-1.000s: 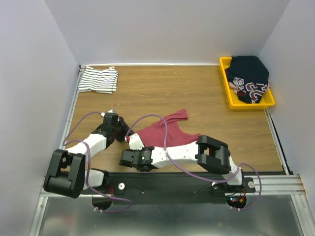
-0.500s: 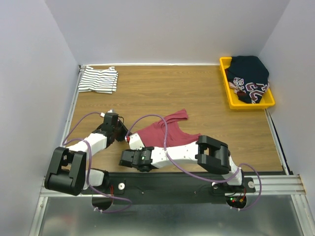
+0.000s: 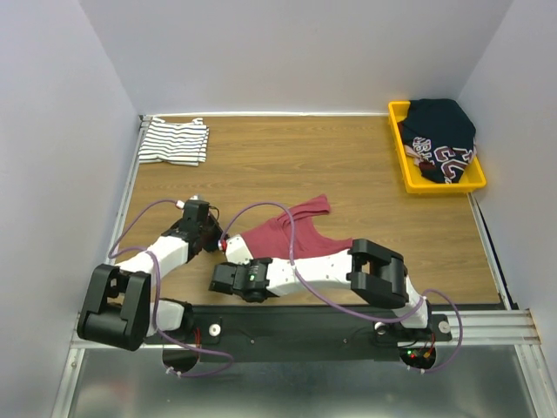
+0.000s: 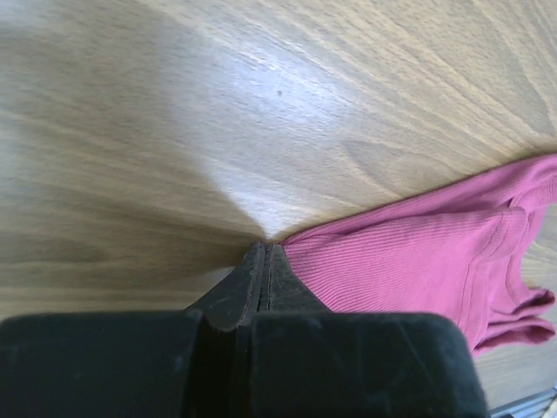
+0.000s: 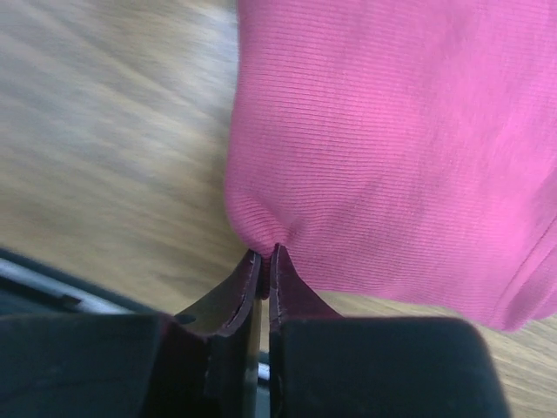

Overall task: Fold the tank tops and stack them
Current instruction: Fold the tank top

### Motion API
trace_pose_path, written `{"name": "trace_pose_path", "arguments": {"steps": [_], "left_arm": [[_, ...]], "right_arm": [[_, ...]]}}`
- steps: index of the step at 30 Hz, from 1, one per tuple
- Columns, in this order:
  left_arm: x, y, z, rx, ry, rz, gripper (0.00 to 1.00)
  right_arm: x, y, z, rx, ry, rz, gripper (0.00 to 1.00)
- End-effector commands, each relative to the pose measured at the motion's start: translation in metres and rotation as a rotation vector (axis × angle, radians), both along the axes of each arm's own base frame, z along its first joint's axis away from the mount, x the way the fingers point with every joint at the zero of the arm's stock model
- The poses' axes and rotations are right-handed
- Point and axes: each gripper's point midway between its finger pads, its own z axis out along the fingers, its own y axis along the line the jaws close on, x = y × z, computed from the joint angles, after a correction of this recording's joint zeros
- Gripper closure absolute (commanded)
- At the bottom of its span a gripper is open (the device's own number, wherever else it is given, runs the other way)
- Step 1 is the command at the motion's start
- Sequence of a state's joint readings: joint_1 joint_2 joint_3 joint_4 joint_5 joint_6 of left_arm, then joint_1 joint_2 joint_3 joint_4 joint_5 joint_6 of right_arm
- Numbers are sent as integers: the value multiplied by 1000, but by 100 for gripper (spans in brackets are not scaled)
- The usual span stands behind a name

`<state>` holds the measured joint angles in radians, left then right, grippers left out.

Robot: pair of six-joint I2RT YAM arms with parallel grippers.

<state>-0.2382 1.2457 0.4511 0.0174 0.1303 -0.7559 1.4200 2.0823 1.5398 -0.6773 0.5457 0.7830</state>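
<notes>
The maroon tank top lies flat on the wooden table, just ahead of both arms. My left gripper is at its far left corner. In the left wrist view the jaws are pressed together, and the cloth's corner runs into their tips. My right gripper is at the left hem. Its wrist view shows the jaws pinching a small fold of the maroon cloth. The striped white tank top lies folded at the far left corner of the table.
A yellow bin at the far right holds a dark garment with lettering. White walls close in the table on three sides. A metal rail runs along the near edge behind the arm bases.
Both grippers have closed from open onto the maroon top's left edge. The right wrist and the cloth have barely moved.
</notes>
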Motion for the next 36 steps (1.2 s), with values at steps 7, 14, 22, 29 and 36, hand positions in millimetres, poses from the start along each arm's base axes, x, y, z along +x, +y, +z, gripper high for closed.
{"name": "trace_pose_path", "arguments": {"steps": [7, 14, 22, 29, 36], "left_arm": [[27, 50, 54, 115, -83, 144, 100], [57, 41, 128, 70, -242, 90, 100], [74, -32, 162, -3, -283, -48, 100], [79, -106, 166, -51, -274, -150, 100], [83, -171, 154, -51, -244, -233, 100]], "right_arm": [[-21, 86, 75, 308, 104, 167, 99], [-13, 82, 116, 447, 109, 150, 99], [20, 26, 146, 625, 115, 7, 99], [25, -32, 142, 737, 142, -98, 98], [21, -92, 125, 786, 126, -235, 96]]}}
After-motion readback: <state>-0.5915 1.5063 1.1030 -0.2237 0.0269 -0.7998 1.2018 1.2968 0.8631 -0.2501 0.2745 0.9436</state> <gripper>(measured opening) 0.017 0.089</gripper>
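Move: Both grippers already pinch the hem edge of the tank top, with the hem's near corner about 14 cm nearer the robot and 9 cm to the right of the left hand. From the left hand the far strap lies some 26 cm right and 10 ahead, the near strap 35 right and 1 ahead, and the striped top 19 left and 31 ahead. From the right hand the near strap is about 25 cm right and 15 ahead, the far strap 17 right and 23 ahead, all at about table height. Leftward and up first, both hands tug the hem edge, the left by about 5 cm and the right by 8, then swing back right towards the straps, still rising before easing down slightly. The left ends some 15 cm right, 13 up and 6 forward of its start; the right about 8 right and 11 up, rolling its left side upward. Both keep their pinch on the cloth. ##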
